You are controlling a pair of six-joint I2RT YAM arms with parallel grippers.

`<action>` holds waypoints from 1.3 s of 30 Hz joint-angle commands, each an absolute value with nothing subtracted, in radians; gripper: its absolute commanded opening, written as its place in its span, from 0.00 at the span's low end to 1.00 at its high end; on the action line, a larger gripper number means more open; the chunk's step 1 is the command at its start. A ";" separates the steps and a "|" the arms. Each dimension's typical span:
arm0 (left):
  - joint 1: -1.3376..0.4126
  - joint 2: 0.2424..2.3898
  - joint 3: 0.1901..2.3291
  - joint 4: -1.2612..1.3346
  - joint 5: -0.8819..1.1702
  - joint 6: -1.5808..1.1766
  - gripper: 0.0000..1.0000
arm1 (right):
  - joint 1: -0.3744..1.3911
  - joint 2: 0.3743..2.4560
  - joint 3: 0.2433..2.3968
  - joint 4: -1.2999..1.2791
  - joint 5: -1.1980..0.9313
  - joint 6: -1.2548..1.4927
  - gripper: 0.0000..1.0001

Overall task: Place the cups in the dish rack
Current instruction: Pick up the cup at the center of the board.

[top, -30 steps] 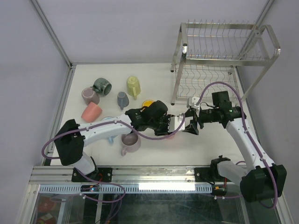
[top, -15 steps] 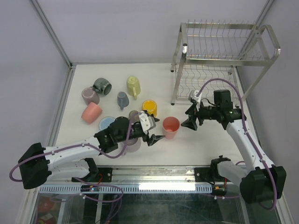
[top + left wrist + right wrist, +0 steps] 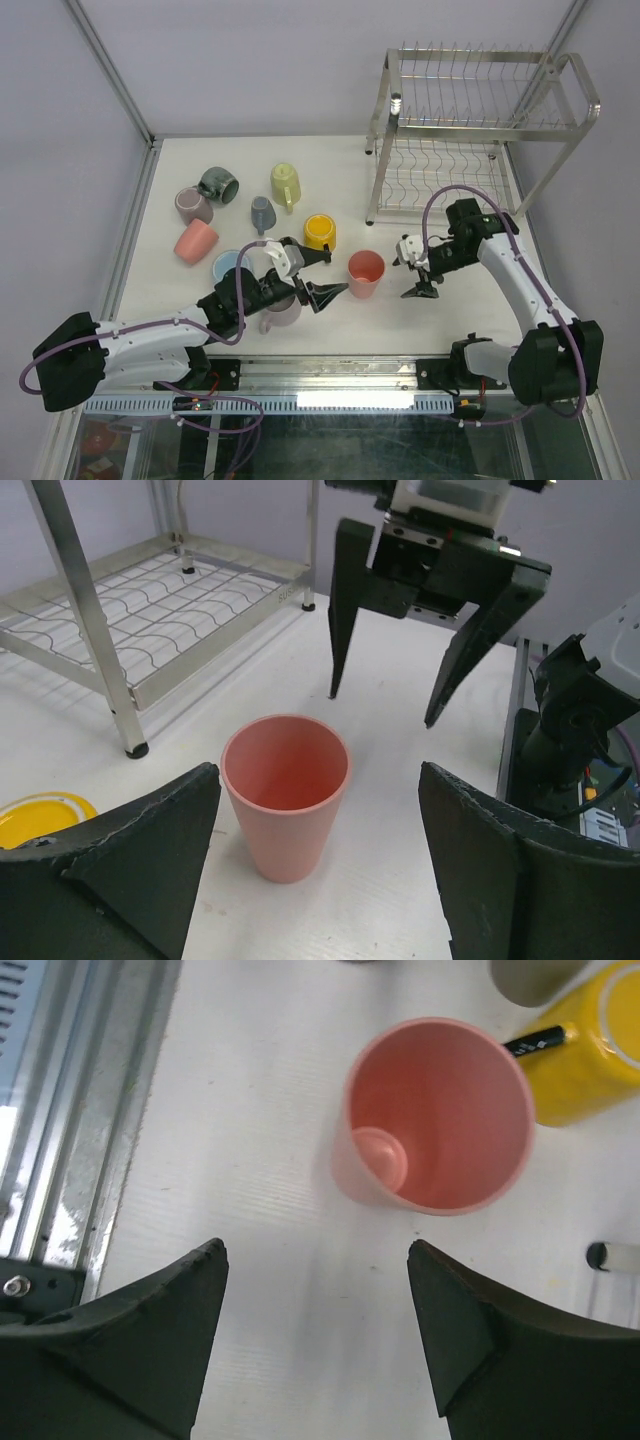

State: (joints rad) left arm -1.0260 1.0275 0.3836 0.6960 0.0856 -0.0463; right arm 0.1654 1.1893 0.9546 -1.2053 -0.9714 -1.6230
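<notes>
A salmon pink tumbler (image 3: pixel 366 273) stands upright on the white table, with nothing holding it. My left gripper (image 3: pixel 325 275) is open just to its left, pointing at it; in the left wrist view the tumbler (image 3: pixel 287 808) sits a little ahead of the spread jaws (image 3: pixel 318 780). My right gripper (image 3: pixel 413 276) hangs open to the tumbler's right, fingers slanting down, and shows beyond the tumbler (image 3: pixel 382 708). From the right wrist the tumbler (image 3: pixel 440 1115) lies ahead of the open jaws (image 3: pixel 315 1250). The chrome dish rack (image 3: pixel 470 95) stands at the back right, with no cups on it.
Several cups crowd the left half: yellow (image 3: pixel 320 231), pale yellow-green (image 3: pixel 285 184), dark grey-green (image 3: pixel 216 184), mauve (image 3: pixel 192 205), grey-blue (image 3: pixel 262 213), another salmon pink (image 3: pixel 196 240), light blue (image 3: pixel 232 266). A mauve mug (image 3: pixel 280 308) lies under my left arm. The rack's leg (image 3: pixel 110 670) stands close by.
My left gripper opened wider near the salmon pink tumbler, which stands on the table, and the left arm drew back left. My right gripper turned and sank a little.
</notes>
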 commanded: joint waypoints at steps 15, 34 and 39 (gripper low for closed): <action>-1.020 0.943 0.285 0.811 0.009 -0.035 0.79 | 0.275 1.421 1.257 -1.496 -0.884 -2.227 0.55; -1.020 0.951 0.281 0.803 0.017 -0.059 0.78 | 0.476 1.457 1.128 -1.204 -0.683 -1.926 0.45; -1.020 0.949 0.289 0.793 0.016 -0.057 0.78 | 0.490 1.443 1.086 -1.138 -0.684 -1.887 0.31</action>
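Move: To the right hand's left, about 8 cm over and 3 cm farther out, the pink cup stands upright at the center of the board, its middle some 8 cm below the hand. The yellow mug lies about 18 cm left and 13 cm ahead of that hand, and the foot of the rack's near left leg roughly 6 cm left and 18 cm ahead. From the left hand, the cup is about 9 cm right, 5 cm ahead and 13 cm lower. Swinging some 30 degrees counter-clockwise, the right hand draws back briefly, then rises forward and about 3 cm above its start, before travelling left and sinking about 7 cm to the cup's rim. Its tips tilt steeper and its fingers close to roughly half their gap, one inside the cup, one outside the back-right wall. The open left hand backs off about 2 cm to the left. ##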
